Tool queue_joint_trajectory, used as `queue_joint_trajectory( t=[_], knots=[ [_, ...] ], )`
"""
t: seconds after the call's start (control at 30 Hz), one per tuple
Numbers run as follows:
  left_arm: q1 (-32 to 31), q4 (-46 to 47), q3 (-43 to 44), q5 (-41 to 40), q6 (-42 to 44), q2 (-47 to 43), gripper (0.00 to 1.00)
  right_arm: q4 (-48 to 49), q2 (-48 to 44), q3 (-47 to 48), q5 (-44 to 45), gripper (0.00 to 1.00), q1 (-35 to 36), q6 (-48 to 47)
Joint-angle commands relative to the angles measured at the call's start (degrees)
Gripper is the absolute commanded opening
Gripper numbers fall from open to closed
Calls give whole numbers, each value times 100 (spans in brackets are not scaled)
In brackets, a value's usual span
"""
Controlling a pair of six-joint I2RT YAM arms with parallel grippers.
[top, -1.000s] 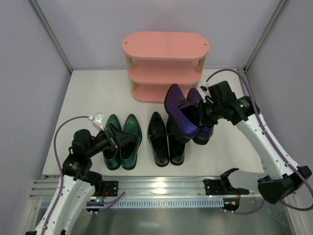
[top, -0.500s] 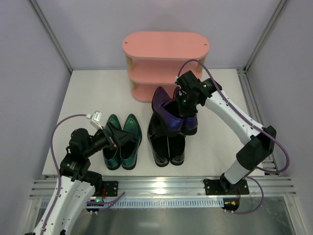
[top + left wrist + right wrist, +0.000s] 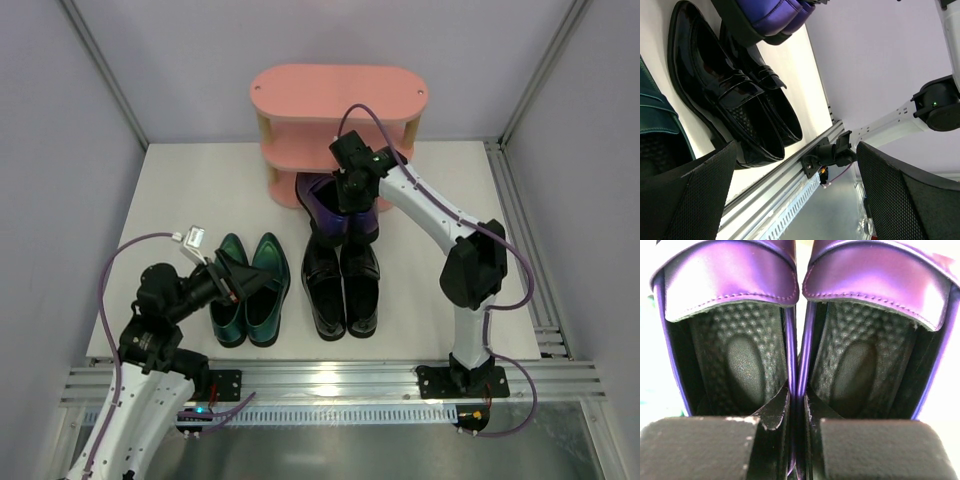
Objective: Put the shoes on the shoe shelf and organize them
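My right gripper [image 3: 350, 200] is shut on the purple shoes [image 3: 335, 212], pinching the two inner walls together [image 3: 799, 390], one finger inside each shoe. It holds the pair in the air just in front of the pink shoe shelf [image 3: 337, 132], above the toes of the black shoes [image 3: 340, 281]. The teal-green shoes [image 3: 250, 288] stand side by side on the table at the left. My left gripper [image 3: 240, 283] is open and empty, right over the teal-green pair. Its wrist view shows the black shoes [image 3: 730, 95] and the purple heels [image 3: 771, 15].
The white table [image 3: 190, 190] ends at a metal rail [image 3: 330, 385] along the near edge. Grey walls with slanted metal posts [image 3: 105, 75] close in the sides and back. The right arm [image 3: 440, 215] reaches across the table's right half.
My right gripper has carried the purple shoes left and back, from the right of the black pair to just in front of the shelf. The left arm has barely moved.
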Motion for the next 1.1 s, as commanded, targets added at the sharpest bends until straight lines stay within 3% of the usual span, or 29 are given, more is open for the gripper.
queue_joint_trajectory(
  t=[0.0, 0.4, 1.07],
  knots=[
    [-1, -58, 207, -11, 6, -98, 100, 1208, -261, 446, 561, 4, 39, 111],
    [-1, -67, 102, -98, -135, -204, 100, 3818, -375, -1066, 1002, 4, 48, 217],
    [8, 47, 66, -63, -214, -45, 100, 4321, 223, -574, 1300, 4, -5, 261]
  ],
)
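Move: The right hand holds the purple shoes pinched together by their inner sides. The shelf's bottom tier is centred about 16 cm ahead, 3 cm to the left and 13 cm below. The middle tier sits above that, equally far out and about 4 cm higher than the hand. The black shoes lie some 13 cm back, 2 cm left and 13 cm down. From the idle left hand the bottom tier is around 37 cm ahead, 22 cm right and 21 cm below. Keeping its pinch on the two touching inner walls of the purple shoes, the right hand carries them toes first into the shelf's bottom opening. It dips about 4 cm while going forward, then drives on level with a slight drift left, some 7 cm forward in all. The wrist tilts about 15 degrees so the fingers swing outward, towards the shelf. ##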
